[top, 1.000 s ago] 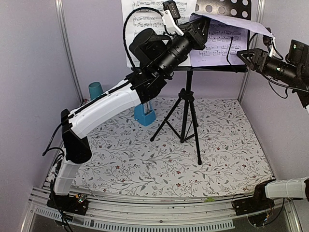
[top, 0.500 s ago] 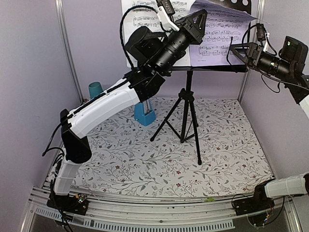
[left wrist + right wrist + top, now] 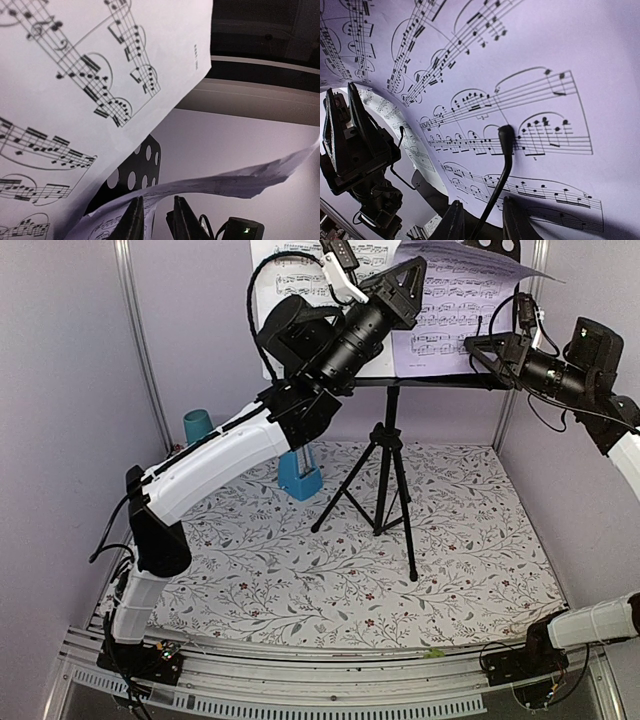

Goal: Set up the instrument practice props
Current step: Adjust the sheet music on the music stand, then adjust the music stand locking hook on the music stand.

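Note:
The black tripod music stand (image 3: 390,470) stands at the back centre, its perforated tray (image 3: 134,171) holding the white page (image 3: 290,280) on the left and the lavender page (image 3: 450,310) on the right. The lavender page's top edge (image 3: 240,180) curls forward, away from the tray. My left gripper (image 3: 403,282) is open at that page's upper left edge, the fingers (image 3: 134,220) a little apart. My right gripper (image 3: 480,343) is open at the tray's right side. The stand's black wire page holder (image 3: 504,150) runs between its fingers (image 3: 454,222). The blue metronome (image 3: 300,480) stands on the cloth left of the tripod.
A teal cup (image 3: 197,427) stands at the back left by the wall. The floral cloth (image 3: 450,570) covers the table. Purple walls close in at left, right and back. The left arm (image 3: 230,455) reaches across over the metronome. The left gripper also shows in the right wrist view (image 3: 350,135).
The lavender page's top, which hung over to the right, now sticks forward above the tray. My right gripper has moved left to the tray's right side. My left gripper has risen slightly.

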Controlling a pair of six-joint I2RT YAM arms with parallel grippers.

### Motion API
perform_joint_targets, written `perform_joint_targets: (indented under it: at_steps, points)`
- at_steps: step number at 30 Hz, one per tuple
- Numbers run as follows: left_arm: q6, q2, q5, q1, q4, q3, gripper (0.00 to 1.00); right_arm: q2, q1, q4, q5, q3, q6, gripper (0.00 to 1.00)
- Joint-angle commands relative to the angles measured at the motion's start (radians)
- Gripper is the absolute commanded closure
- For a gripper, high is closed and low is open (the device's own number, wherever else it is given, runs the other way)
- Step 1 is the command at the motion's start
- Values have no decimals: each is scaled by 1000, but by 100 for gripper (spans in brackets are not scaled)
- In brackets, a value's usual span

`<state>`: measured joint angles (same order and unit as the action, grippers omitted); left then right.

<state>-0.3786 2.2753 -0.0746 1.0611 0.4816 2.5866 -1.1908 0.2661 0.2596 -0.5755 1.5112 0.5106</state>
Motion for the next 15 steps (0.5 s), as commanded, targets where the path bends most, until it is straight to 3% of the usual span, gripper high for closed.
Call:
perform_joint_targets:
  at_steps: [1, 7, 15]
  points:
    - [-12, 16, 16, -20, 26, 27, 77, -4, 14, -45, -13, -6, 22, 77]
    - [-18, 19, 15, -21, 32, 27, 78, -6, 19, -41, -30, -6, 19, 100]
    - [-21, 22, 16, -24, 30, 27, 83, 5, 19, -20, -45, -10, -8, 100]
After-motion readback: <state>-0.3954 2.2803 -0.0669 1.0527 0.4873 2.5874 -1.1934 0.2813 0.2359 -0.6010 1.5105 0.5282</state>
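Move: The stand's black page holder already runs between the right hand's open fingers, its middle about 1 cm ahead, 1 cm up and level sideways. The purple sheet's middle lies behind it, roughly 4 cm ahead, 4 cm left and 4 cm above the hand; the white sheet's middle is some 24 cm left, 4 cm ahead and 5 cm up. From the left hand the holder is about 10 cm right, 2 cm ahead and 10 cm below. The right hand shuts its fingers, pinching the black page holder, and draws it about 1 cm left. ##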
